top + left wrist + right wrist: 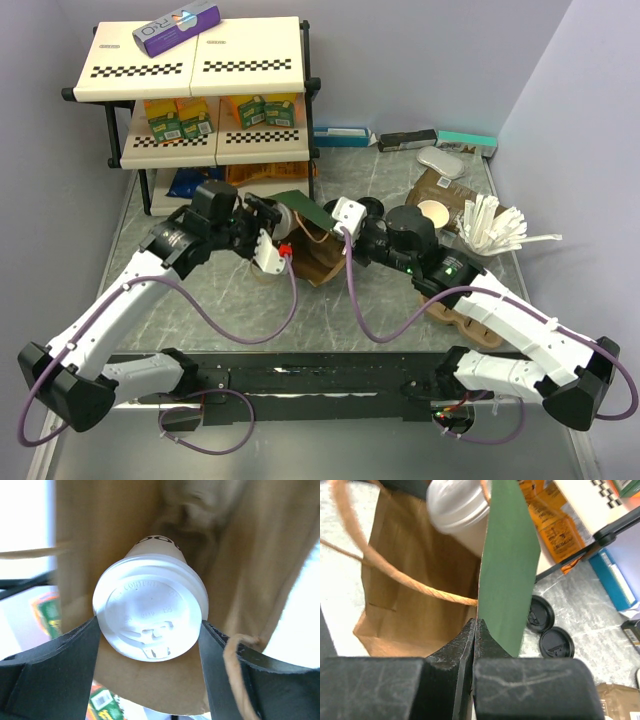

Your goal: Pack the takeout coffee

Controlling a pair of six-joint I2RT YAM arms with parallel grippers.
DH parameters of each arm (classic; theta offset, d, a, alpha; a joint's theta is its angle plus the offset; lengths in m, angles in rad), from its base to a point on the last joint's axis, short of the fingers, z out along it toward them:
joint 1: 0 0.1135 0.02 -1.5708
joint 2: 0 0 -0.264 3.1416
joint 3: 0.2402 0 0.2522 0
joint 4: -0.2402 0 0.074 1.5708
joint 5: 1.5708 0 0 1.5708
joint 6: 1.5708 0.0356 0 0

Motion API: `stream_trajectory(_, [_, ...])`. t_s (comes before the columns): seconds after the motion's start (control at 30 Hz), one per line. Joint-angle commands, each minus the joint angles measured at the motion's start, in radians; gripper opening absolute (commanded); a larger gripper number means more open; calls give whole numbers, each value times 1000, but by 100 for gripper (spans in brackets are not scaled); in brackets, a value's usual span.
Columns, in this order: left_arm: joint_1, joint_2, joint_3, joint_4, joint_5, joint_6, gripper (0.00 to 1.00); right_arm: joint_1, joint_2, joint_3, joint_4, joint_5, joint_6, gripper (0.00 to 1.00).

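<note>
A takeout coffee cup with a white lid lies partway into the mouth of a brown paper bag. My left gripper is shut on it, one black finger against each side of the lid. In the right wrist view the same cup shows at the bag's top opening. My right gripper is shut on the edge of the bag's wall, which is green outside and brown inside. From above, both grippers meet at the bag in the table's middle. A second paper cup stands open at the right.
A three-tier rack with snack boxes stands at the back left. Two black lids lie on the table beside the bag. A tumbler of white sticks and a brown pulp tray are at the right. Flat boxes line the back wall.
</note>
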Motion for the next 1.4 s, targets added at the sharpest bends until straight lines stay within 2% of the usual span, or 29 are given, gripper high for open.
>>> stream_trajectory(0.0, [6, 37, 112, -18, 102, -18, 1, -28, 15, 87, -16, -65, 29, 0])
stream_trajectory(0.33, [-28, 41, 71, -80, 174, -72, 1, -37, 26, 90, -21, -35, 37, 0])
stream_trajectory(0.47, [-75, 52, 62, -58, 179, -88, 1, -35, 38, 96, -21, -40, 36, 0])
stream_trajectory(0.6, [-122, 98, 75, -106, 182, -60, 1, -34, 59, 121, -12, -5, 57, 0])
stream_trajectory(0.83, [-191, 143, 59, -23, 105, -81, 1, -5, 62, 131, 2, 32, 64, 0])
stream_trajectory(1.37, [-264, 225, 36, 122, -75, -198, 1, 38, 75, 151, 19, 89, 107, 0])
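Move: The left gripper, holding the lidded coffee cup at the skewed bag's mouth, has the paper bag's middle about 7 cm to its right, 4 cm back and 10 cm below. The rim pinched by the right gripper is some 10 cm right and 3 cm back, about level; the black lids lie on the table roughly 14 cm right, 4 cm ahead and 24 cm down. From the right gripper, the bag's middle is about 4 cm left, 2 cm back and 11 cm below. Keep the cup squeezed in the left gripper and lift it a couple of centimetres. Then carry it to the right about 9 cm, drawing back some 4 cm and sinking deeper into the bag as the fingers tip downward about 10 degrees and swing clockwise; finish still going right and down while easing slightly forward. Hold the bag's rim pinched with the right gripper, almost in place. ##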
